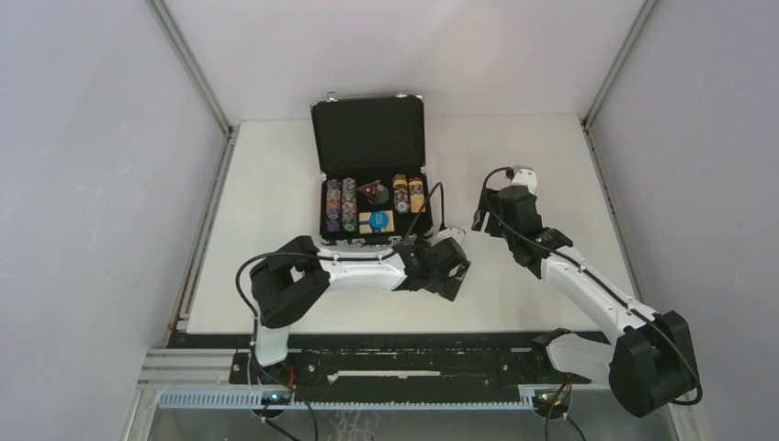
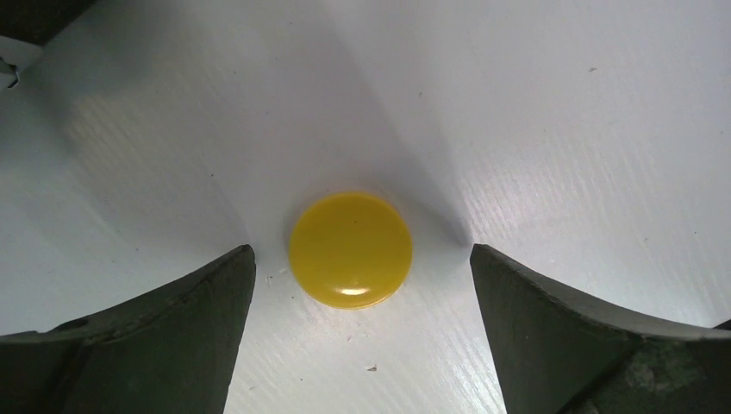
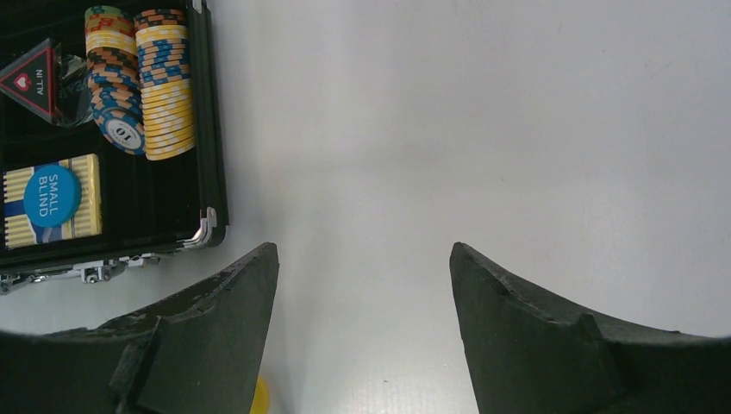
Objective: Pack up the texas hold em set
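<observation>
The black silver-edged briefcase (image 1: pixel 327 237) lies open at the back centre, its lid (image 1: pixel 369 136) upright. Inside are rows of multicoloured poker chips (image 3: pixel 159 82), a red-black triangular token (image 3: pixel 34 78) and the yellow-blue card box (image 3: pixel 82 203) with a blue "SMALL BLIND" disc (image 3: pixel 50 194) on it. A yellow round disc (image 2: pixel 351 250) lies flat on the table. My left gripper (image 2: pixel 362 252) is open low over it, fingers apart from it on both sides. In the top view that gripper (image 1: pixel 452 268) hides the disc. My right gripper (image 3: pixel 364 247) hangs open and empty over bare table, right of the case.
The case's front right corner and latches (image 3: pixel 95 269) are close to my right gripper's left finger (image 3: pixel 198 345). White table (image 1: pixel 551 156) extends right of the case. Enclosure walls and metal posts (image 1: pixel 197 73) border the table.
</observation>
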Robot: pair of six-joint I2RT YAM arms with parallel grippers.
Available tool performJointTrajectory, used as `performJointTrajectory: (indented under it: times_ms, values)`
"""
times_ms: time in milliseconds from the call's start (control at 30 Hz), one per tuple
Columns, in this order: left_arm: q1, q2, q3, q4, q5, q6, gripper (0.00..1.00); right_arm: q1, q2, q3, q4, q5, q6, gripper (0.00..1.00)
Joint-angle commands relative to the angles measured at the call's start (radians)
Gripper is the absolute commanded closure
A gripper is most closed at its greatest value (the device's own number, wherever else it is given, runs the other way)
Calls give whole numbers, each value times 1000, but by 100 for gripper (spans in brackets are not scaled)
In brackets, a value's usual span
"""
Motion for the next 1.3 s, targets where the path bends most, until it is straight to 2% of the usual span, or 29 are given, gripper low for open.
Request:
performJointTrajectory:
  times_ms: [0,100,333,600,933,1267]
  values:
    - [-8,26,12,-18,30,-16,3,-7,-23,0,45,-10,7,20]
    - [-8,35,7,-26,32,-17,7,-7,-18,-2,47,-9,6,20]
    - [-11,34,9,-44,26,-18,30,-8,-11,-4,52,-11,7,20]
    - [-21,27,27,-72,12,-18,45,-8,-2,-5,54,-13,7,20]
    - [-23,-1,41,-100,-24,-15,48,-9,5,-4,58,-16,7,20]
    - [-21,-48,96,-147,-78,13,47,-9,10,-11,63,-20,6,20]
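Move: The yellow button lies flat on the table right between the left hand's wide-open fingers, its middle only about 1 cm below the hand point. From that hand, the open case's blue small-blind button is about 15 cm ahead and 14 cm to the left, and the case's rightmost chip stack about 21 cm ahead and 4 cm to the left, both about 2 cm higher. From the right hand the yellow button is some 15 cm to the left, 11 cm back and 12 cm below. Staying low over the table with the fingers still pointing steeply down, the left hand brings them from fully open to about half open, until the pads meet the yellow button's opposite edges and pinch it. It hardly travels while closing, then, with the button between the pads, eases about 1 cm to its left and slightly back, rolling about 5 degrees so that its left side rises, without lifting. ##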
